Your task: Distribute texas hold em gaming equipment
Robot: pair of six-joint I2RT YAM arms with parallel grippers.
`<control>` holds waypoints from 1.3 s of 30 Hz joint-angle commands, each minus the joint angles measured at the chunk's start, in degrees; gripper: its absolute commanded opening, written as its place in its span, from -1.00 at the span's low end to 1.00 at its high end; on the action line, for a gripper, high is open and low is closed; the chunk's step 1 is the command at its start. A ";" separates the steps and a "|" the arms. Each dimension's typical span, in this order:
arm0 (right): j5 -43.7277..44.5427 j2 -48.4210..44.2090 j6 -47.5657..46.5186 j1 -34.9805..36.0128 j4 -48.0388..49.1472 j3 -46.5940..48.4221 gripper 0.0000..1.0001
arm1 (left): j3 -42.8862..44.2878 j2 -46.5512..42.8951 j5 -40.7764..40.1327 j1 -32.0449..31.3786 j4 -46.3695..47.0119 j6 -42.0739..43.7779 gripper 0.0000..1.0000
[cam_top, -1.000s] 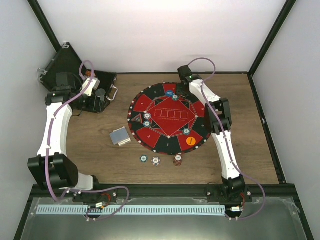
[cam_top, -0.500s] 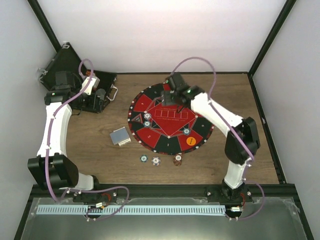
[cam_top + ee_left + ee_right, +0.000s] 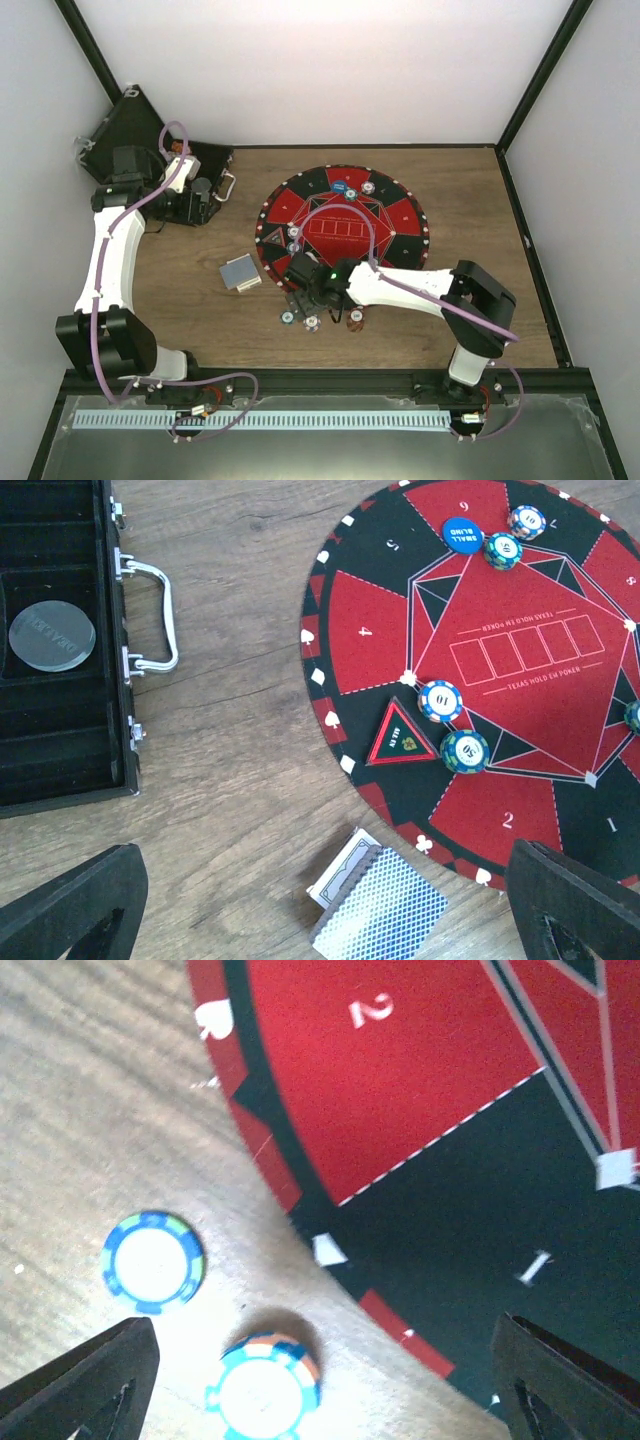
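The playing cards [image 3: 385,905] lie in a grey-blue-backed deck [image 3: 240,273] on the wood, left of the round mat [image 3: 395,215]. Striped poker chips sit on the mat: two [image 3: 441,701] by its left edge and two [image 3: 503,550] beside the blue button [image 3: 340,186]. Three more chips [image 3: 312,322] lie on the wood below the mat. My right gripper [image 3: 298,298] hovers open over two of them [image 3: 153,1262], one chip [image 3: 265,1385] below its jaws [image 3: 320,1400]. My left gripper [image 3: 205,190] hangs open by the case, holding nothing [image 3: 320,925]. My right arm hides the orange button.
The open black case [image 3: 60,750] with a silver handle [image 3: 150,615] stands at the back left, a clear round disc [image 3: 52,635] in it. A small triangular marker [image 3: 400,735] lies on the mat's left side. Walls close in the table.
My right arm has swung from the mat's far side, by the blue button, to its near left edge above the loose chips, its jaws widening. The left arm has not moved.
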 commanded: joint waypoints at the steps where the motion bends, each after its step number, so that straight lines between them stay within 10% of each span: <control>1: -1.31 -1.88 4.01 2.10 3.08 -1.64 0.87 | -0.40 -1.22 0.53 0.31 1.13 -0.74 1.00; 18: -4.12 -0.94 4.97 4.66 4.15 -4.93 0.81 | -0.63 -0.87 0.18 0.30 1.31 -0.39 1.00; 39: -5.14 3.89 4.76 6.11 5.51 -6.27 0.30 | 0.66 -1.13 -0.34 0.29 0.63 -0.52 1.00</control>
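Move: The stack of white 10 chips lies about 5 cm back from the right hand, 1 cm to its left and some 7 cm below. The lone 50 chip is roughly 6 cm left of that stack and 1 cm farther out; the red chip stack is about 10 cm right of it and 1 cm farther out. The round mat's middle lies some 15 cm ahead of the right hand and 6 cm to its right. From the left hand the 10 stack is about 20 cm back, 28 cm right, 24 cm below. The stack of 10 chips is what the empty right hand comes down over: it draws back about 5.5 cm from the mat's edge while sinking, then goes nearly straight down, about 5 cm lower in all. Its fingers tip a little nearer to vertical and narrow from wide open to about two thirds, with one finger to either side of the stack and still clear of closing on it. ##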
